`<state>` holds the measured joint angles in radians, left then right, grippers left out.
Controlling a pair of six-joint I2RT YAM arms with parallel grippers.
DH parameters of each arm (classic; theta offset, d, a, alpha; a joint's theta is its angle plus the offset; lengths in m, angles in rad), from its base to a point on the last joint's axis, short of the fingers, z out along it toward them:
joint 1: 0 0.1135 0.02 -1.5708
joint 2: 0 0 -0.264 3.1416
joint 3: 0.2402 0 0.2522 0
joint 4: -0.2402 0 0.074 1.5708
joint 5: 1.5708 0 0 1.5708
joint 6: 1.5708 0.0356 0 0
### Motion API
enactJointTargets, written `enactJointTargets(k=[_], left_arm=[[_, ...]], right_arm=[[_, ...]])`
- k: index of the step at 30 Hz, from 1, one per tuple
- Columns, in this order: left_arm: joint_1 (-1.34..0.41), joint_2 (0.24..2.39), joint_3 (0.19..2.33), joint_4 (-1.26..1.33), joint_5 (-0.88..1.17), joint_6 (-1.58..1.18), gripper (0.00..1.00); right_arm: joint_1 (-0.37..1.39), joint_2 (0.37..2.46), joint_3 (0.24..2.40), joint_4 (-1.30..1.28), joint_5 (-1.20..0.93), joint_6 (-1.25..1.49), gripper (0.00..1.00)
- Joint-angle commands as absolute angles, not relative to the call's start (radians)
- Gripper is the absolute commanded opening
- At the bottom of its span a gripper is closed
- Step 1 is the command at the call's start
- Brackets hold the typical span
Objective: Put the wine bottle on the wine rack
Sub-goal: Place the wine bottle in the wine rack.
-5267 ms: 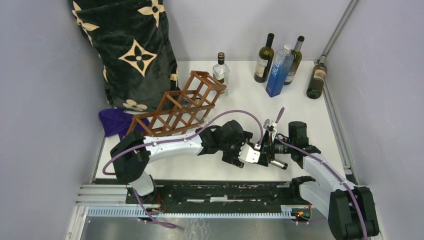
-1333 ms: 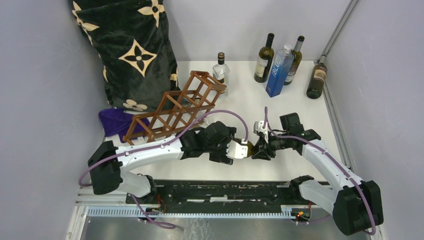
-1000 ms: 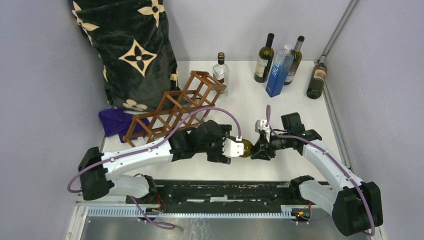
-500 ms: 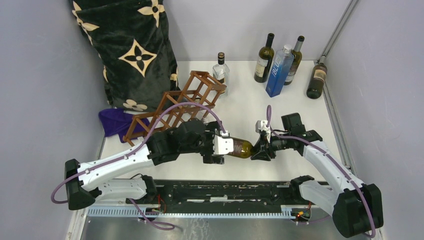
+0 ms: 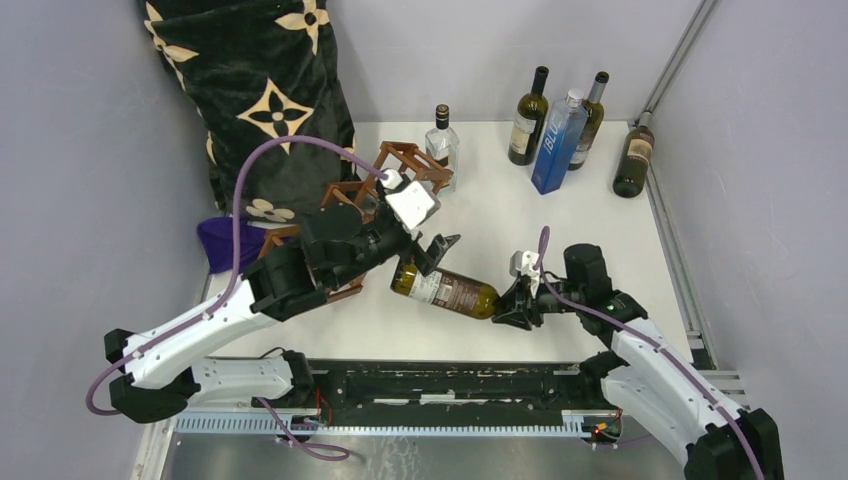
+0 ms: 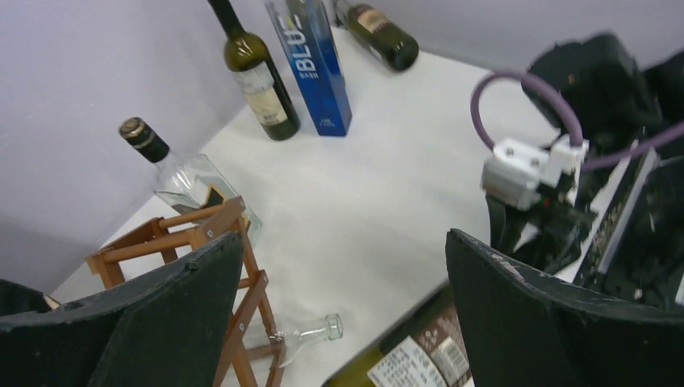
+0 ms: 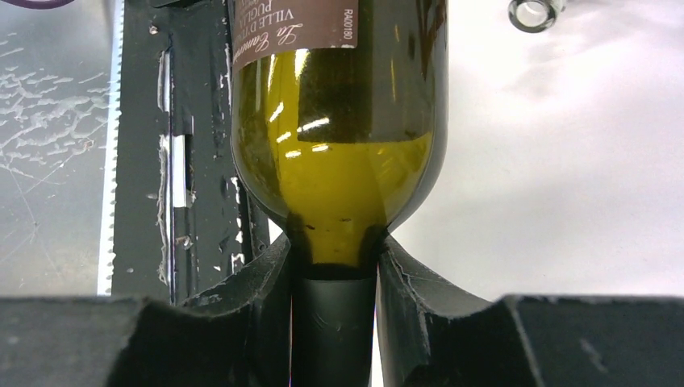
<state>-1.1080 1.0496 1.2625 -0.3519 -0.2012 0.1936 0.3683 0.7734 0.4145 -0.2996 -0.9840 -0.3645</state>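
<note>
The wine bottle [image 5: 445, 290], dark olive glass with a brown label, lies almost level just above the table's near middle. My right gripper [image 5: 512, 306] is shut on its neck, and in the right wrist view both fingers [image 7: 266, 282] pinch the neck below the shoulder [image 7: 339, 161]. My left gripper [image 5: 425, 255] hangs open over the bottle's base end and holds nothing. Through its wide jaws I see the label [image 6: 419, 363] below. The reddish-brown wine rack [image 5: 405, 165] stands tilted behind the left arm, which partly hides it; its bars [image 6: 202, 230] show by the left finger.
A clear square bottle [image 5: 442, 140] stands behind the rack, and an empty clear bottle [image 6: 310, 330] lies at its foot. Two dark wine bottles [image 5: 528, 120], a blue bottle [image 5: 557, 140] and a leaning bottle [image 5: 633, 155] are at the back right. A black cushion [image 5: 260, 100] and purple cloth [image 5: 225, 240] fill the left.
My left gripper has slid off the bottle's base end, then risen and swung back left toward the rack. The bottle stays in the right gripper, its whole body now showing.
</note>
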Motion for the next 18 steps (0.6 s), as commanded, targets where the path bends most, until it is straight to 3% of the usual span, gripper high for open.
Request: enactJointTargets(k=[1,18], left_arm=[[-1.105,1.013,1.306,-0.237,-0.304,0.08,1.0],[-1.106,0.925,1.226,-0.164,-0.501,0.05,1.0]], right_arm=[[0.48,0.731,0.394,-0.012,-0.915,-0.18,0.0],[0.979,0.926,0.306,0.418,-0.282,0.262,0.0]])
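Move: The rack that the neck-held wine bottle is meant for has its middle about 21 cm ahead of the right hand and 35 cm to its left, slightly lower. From that hand, the empty glass bottle lying at the rack lies some 22 cm ahead, 25 cm left and lower; the black-capped bottle stands about 39 cm ahead and 14 cm left. From the left hand, the rack's middle is roughly 17 cm ahead, 18 cm left and 28 cm below. Keep the right gripper closed on the bottle's neck and carry the bottle left, about 6 cm, sinking some 4 cm and easing back about 3 cm, so its base end travels towards the rack; swing the wrist slightly clockwise. Meanwhile lift the open, empty left gripper up and to the left, about 5 cm, away from the bottle, turning it some 15 degrees counter-clockwise. ##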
